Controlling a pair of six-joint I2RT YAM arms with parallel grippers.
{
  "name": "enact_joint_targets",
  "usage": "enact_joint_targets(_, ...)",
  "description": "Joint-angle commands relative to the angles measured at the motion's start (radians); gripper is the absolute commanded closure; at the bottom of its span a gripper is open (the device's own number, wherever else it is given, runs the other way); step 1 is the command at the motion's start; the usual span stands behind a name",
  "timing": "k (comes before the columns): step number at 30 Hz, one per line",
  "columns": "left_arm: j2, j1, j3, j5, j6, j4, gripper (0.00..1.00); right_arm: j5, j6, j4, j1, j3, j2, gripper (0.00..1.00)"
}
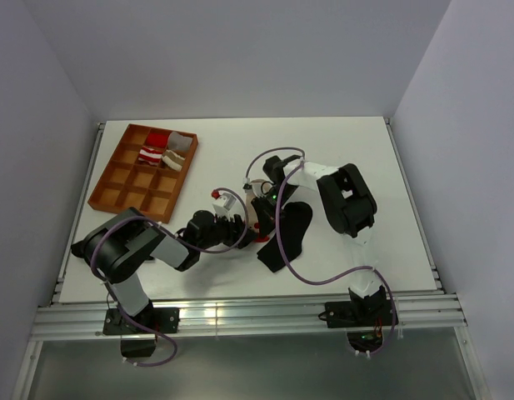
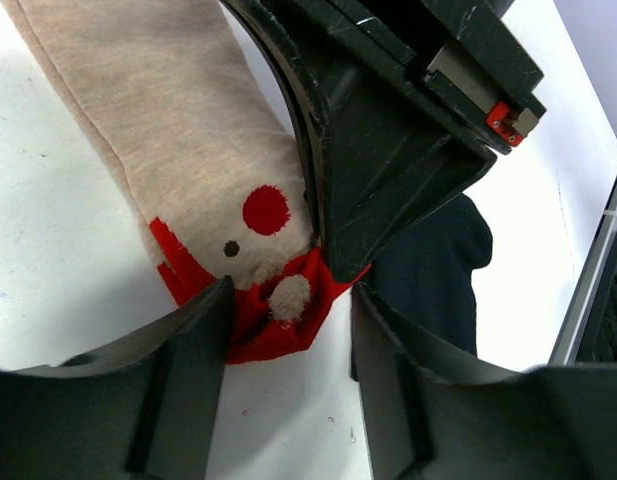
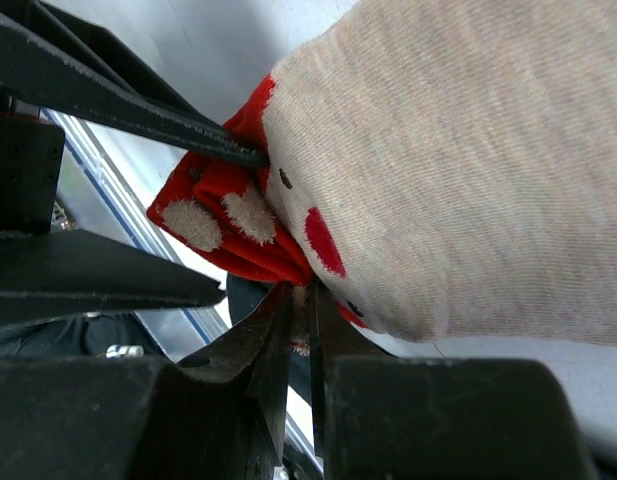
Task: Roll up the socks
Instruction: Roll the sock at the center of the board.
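Note:
The beige sock [image 2: 178,140] is bunched up over the white table, its red white-speckled end [image 2: 273,325] nearest my left gripper [image 2: 293,300]. That gripper is open, and the red end lies between its two fingers. My right gripper [image 3: 310,292] is shut on the edge of the beige sock [image 3: 468,170] where beige meets red. The black sock [image 2: 438,265] lies just beyond, partly under the right gripper. From above, both grippers meet at mid-table beside the black sock [image 1: 290,232], and the beige sock is mostly hidden under them.
A brown compartment tray [image 1: 123,210] stands at the back left, with red, grey, beige and red-and-white striped bundles [image 1: 154,152] in its far cells. The table's metal front rail [image 1: 240,317] runs along the near edge. The right arm's elbow [image 1: 348,200] rises right of the socks.

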Motion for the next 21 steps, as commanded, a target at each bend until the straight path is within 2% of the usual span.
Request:
enact_joint_targets(1, 0.019, -0.004, 0.014, 0.005, -0.009, 0.027, 0.46, 0.029, -0.007, 0.024, -0.014, 0.027, 0.017, 0.90)
enact_joint_targets(7, 0.005, -0.004, 0.028, -0.023, -0.043, -0.039, 0.59, 0.052, -0.013, 0.042, -0.020, 0.012, 0.006, 0.90)
enact_joint_targets(10, -0.007, -0.004, 0.046, -0.044, -0.058, -0.096, 0.70, 0.069, -0.020, 0.053, -0.020, 0.004, -0.003, 0.90)
enact_joint_targets(11, -0.010, -0.004, 0.051, -0.046, -0.063, -0.128, 0.78, 0.075, -0.020, 0.058, -0.020, 0.001, -0.006, 0.89)
enact_joint_targets(14, -0.019, -0.006, 0.069, -0.072, -0.081, -0.214, 0.92, 0.093, -0.023, 0.078, -0.018, -0.014, -0.027, 0.87)
enact_joint_targets(16, -0.025, -0.004, 0.077, -0.087, -0.098, -0.246, 1.00, 0.101, -0.029, 0.097, -0.020, -0.037, -0.056, 0.77)
enact_joint_targets(21, -0.042, -0.004, 0.106, -0.086, -0.138, -0.370, 1.00, 0.127, -0.043, 0.145, -0.020, -0.093, -0.139, 0.55)
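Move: The sock's rolled red toe already stands between the left hand's open fingers, its middle about 1 cm ahead, 2 cm to the right and 1 cm below them. The right hand still pinches the same toe, its middle roughly 1 cm to that hand's left and level with it. The beige sock leg runs out ahead, its middle some 8 cm beyond the left hand and 1 cm to its right; the black sock lies about 10 cm to the left hand's right, level fore and aft and 2 cm lower. The left hand sinks about 1 cm and eases nearly as far forward onto the rolled red toe, its wrist turning some 10 degrees as its fingers close from a little over half open to almost shut, pinching the roll near its left part. The right hand keeps its own pinch on the toe, creeping under 1 cm forward and to the right, until the left fingers are shut, then spreads its fingers to nearly half open around the fold and just starts to rise. ##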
